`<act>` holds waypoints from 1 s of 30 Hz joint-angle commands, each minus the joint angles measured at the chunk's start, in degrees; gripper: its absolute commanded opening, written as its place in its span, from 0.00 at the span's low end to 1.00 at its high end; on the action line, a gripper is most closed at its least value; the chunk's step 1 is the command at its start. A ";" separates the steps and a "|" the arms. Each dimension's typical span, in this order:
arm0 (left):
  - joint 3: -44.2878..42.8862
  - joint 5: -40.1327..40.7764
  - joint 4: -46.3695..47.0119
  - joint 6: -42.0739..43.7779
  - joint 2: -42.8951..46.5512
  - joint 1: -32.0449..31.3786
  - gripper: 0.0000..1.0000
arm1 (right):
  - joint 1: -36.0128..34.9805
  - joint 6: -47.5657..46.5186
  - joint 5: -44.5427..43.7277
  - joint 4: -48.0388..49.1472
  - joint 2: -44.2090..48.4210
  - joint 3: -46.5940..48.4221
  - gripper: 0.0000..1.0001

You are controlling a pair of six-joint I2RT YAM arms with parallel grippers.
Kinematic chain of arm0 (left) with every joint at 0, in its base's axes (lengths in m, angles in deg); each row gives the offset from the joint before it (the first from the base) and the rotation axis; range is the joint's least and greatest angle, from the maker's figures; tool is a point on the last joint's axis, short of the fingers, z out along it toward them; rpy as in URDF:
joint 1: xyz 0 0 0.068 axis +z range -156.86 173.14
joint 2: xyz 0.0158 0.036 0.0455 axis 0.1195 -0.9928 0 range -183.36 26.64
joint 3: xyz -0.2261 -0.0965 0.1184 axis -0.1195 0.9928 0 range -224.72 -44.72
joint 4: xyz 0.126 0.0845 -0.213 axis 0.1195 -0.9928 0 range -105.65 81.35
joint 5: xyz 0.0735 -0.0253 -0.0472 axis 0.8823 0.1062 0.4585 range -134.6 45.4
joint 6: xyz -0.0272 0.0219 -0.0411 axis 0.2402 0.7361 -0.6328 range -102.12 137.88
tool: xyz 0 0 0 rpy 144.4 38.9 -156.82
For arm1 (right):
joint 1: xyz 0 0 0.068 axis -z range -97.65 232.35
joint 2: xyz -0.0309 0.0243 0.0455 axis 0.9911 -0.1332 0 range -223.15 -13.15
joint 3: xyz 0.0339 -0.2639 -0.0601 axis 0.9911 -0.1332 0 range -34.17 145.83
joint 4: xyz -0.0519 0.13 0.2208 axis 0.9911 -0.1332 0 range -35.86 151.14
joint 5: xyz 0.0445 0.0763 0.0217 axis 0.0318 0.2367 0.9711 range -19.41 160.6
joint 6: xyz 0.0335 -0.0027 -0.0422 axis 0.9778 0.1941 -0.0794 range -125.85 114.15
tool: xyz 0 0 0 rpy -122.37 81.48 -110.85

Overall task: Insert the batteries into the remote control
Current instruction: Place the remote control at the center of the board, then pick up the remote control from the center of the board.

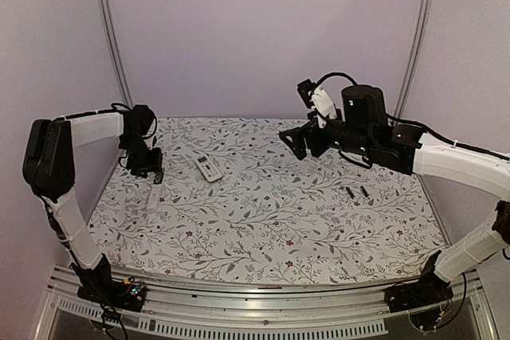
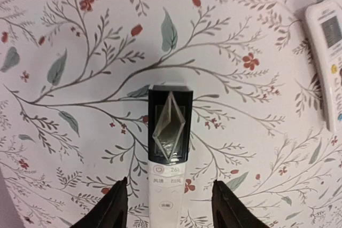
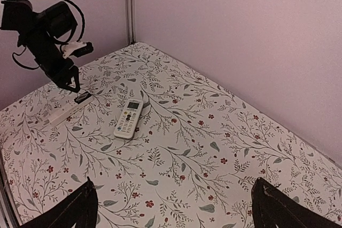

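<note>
A slim white remote control (image 2: 168,196) with a black display end lies face up on the flowered table, at the left in the top view (image 1: 153,197). My left gripper (image 2: 170,211) hangs just over it, open, a finger on each side with a gap to the remote (image 1: 151,173). A wider white remote (image 1: 209,167) lies to its right, also seen in the left wrist view (image 2: 327,62) and the right wrist view (image 3: 128,118). Two small dark batteries (image 1: 356,192) lie side by side at the right. My right gripper (image 1: 296,142) is raised above the table, open and empty (image 3: 171,214).
Purple walls with metal corner posts (image 1: 111,37) close in the back and sides. The flowered cloth (image 1: 263,220) covers the table down to the metal rail at the near edge (image 1: 255,304). The right arm's body hangs over the back right.
</note>
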 commanded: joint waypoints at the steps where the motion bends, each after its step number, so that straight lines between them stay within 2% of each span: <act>1: 0.81 5.70 14.90 -6.81 13.14 -3.75 0.62 | 2.84 1.22 -0.45 -0.76 0.46 -0.56 0.99; 5: 7.42 9.13 30.23 -14.44 18.45 -10.79 0.77 | 6.01 7.37 -2.25 0.87 1.19 -3.05 0.99; 7: 8.50 13.81 33.68 -18.50 17.26 -15.04 0.96 | 6.32 9.76 -6.66 2.25 1.85 -5.09 0.99; 8: 8.63 16.66 34.76 -20.55 16.09 -17.00 0.99 | 6.54 11.22 -9.40 2.40 2.14 -6.02 0.99; 10: 7.56 22.33 34.92 -25.97 13.18 -20.48 1.00 | 7.32 16.38 -12.44 2.21 3.48 -7.78 0.99; 13: 2.51 28.66 28.51 -37.79 6.99 -23.70 1.00 | 8.98 19.46 -10.53 2.05 4.78 -9.77 0.99; 17: -16.17 33.18 9.26 -49.95 -7.55 -25.58 1.00 | 9.10 20.55 -12.62 -1.02 4.00 -9.67 0.99; 20: -28.02 31.89 -1.10 -52.68 -17.50 -25.42 1.00 | 9.10 20.74 -12.11 -2.45 3.08 -9.59 0.99; 22: -33.18 29.94 -4.35 -52.91 -22.44 -24.87 1.00 | 9.10 20.75 -11.66 -2.91 2.82 -9.67 0.99; 26: -35.30 27.07 -5.61 -55.39 -26.01 -23.74 1.00 | 9.10 21.15 -11.15 -3.24 2.85 -10.10 0.99; 30: -34.99 30.09 -5.26 -55.16 -26.37 -23.76 1.00 | 9.10 21.24 -11.02 -3.36 2.87 -10.71 0.99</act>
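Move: The keypad remote control lies about 7 cm ahead of my left hand, 15 cm to its right and 5 cm below the fingertips. The black-topped remote is right under that hand, its middle some 3 cm back, level left to right, and also 5 cm down. From my right hand the keypad remote control lies roughly 12 cm ahead, 21 cm to the left and 29 cm below. My left hand, already off the black-topped remote, climbs about 16 cm and arcs right and forward, then sinks back down over the keypad remote control, opening its fingers fully and turning some 30 degrees counter-clockwise to line up with it, without touching. My open right hand draws away to the right and lower, turning clockwise. ##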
